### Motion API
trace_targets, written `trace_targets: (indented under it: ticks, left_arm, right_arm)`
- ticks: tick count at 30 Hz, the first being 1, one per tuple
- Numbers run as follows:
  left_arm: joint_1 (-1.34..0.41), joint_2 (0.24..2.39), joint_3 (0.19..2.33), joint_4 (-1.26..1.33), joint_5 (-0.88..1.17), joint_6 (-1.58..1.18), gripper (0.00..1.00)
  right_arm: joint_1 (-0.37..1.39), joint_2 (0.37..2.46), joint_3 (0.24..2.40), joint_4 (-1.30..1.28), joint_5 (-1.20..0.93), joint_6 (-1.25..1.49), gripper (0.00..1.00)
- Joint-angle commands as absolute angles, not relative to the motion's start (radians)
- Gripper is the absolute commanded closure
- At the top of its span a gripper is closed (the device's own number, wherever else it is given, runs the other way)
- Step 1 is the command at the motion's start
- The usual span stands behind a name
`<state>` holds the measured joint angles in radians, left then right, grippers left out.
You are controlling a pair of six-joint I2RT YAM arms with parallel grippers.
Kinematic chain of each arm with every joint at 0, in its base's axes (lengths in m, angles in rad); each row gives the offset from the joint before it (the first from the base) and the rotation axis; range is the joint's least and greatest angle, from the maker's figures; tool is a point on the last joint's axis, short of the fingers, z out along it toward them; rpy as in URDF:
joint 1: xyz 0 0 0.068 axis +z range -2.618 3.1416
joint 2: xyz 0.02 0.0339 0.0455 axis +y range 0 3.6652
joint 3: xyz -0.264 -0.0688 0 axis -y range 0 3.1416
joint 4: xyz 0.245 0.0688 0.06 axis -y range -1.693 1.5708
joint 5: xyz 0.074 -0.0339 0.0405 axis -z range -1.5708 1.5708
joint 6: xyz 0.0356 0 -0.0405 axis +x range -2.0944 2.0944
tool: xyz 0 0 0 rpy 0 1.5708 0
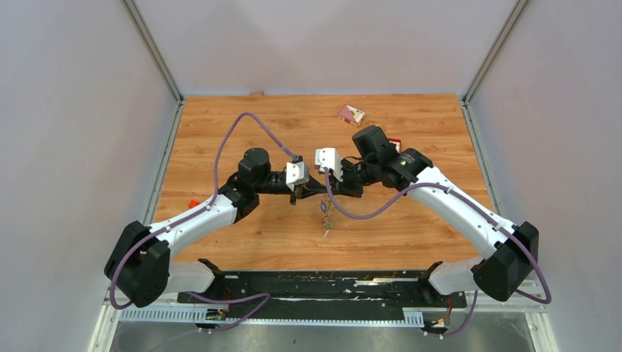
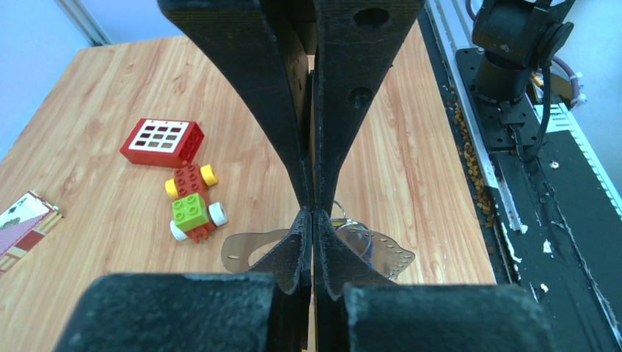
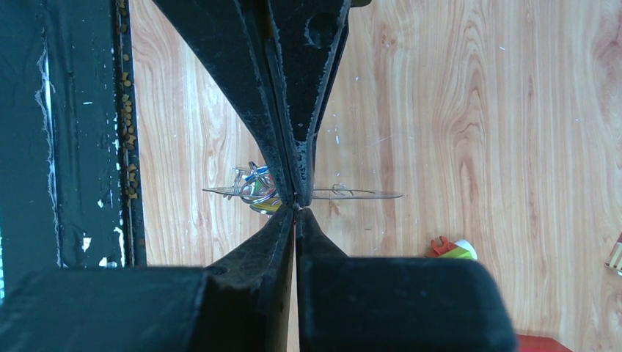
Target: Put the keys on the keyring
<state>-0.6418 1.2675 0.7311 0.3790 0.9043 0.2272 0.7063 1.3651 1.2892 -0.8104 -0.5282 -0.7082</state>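
Both grippers meet tip to tip above the middle of the table. My left gripper (image 1: 312, 188) (image 2: 313, 214) is shut, and the flat grey keyring (image 2: 246, 249) spreads out on both sides of its fingers, its middle hidden by them. In the right wrist view the keyring (image 3: 359, 194) is a thin edge-on line crossing the point where my shut right gripper (image 1: 328, 188) (image 3: 295, 207) pinches. A sliver of red shows between the right tips. The keys (image 1: 325, 216) (image 2: 350, 224) (image 3: 254, 189), with yellow and blue bits, hang on a wire loop at the keyring's near end.
A green-yellow-red toy car (image 2: 192, 205) and a red block with a white grid (image 2: 161, 141) lie beyond the grippers. A card packet (image 1: 350, 114) lies near the back edge. The black base rail (image 2: 477, 169), strewn with crumbs, runs along the near edge.
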Motion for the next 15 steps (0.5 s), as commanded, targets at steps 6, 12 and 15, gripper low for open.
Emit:
trace_targets:
  ticks: [6,12,15]
  left_arm:
    - [-0.643,1.186,0.646,0.613,0.945,0.117,1.00]
    - [-0.639,1.187,0.580,0.827,0.953,0.005,1.00]
    - [-0.638,1.182,0.574,0.824,0.949,-0.007,1.00]
  right_arm:
    - [0.672,1.305,1.219,-0.710,-0.612,-0.667,0.65]
    - [0.661,1.281,1.156,-0.680,-0.716,-0.667,0.57]
    - [0.660,1.280,1.152,-0.679,-0.747,-0.673,0.59]
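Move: Between the two gripper tips, which all but meet, hangs the clear keyring plate, its middle about 4 cm straight below both hand points. The coloured keys dangle roughly 4 cm back and 7 cm below either hand. On the table some 18 cm beneath the right hand's height, the toy car lies about 21 cm ahead and 11 cm to its right; the red window block is about 29 cm ahead and 20 cm right. Letting go of the keyring plate, the right fingers open to nearly half and that hand eases about 1.5 cm back and as much down. The left fingers, already shut on the plate's upper part, keep their pinch and draw it some 2 cm back and slightly left, dipping before rising a little, while their tips tilt up by about 5 degrees. ##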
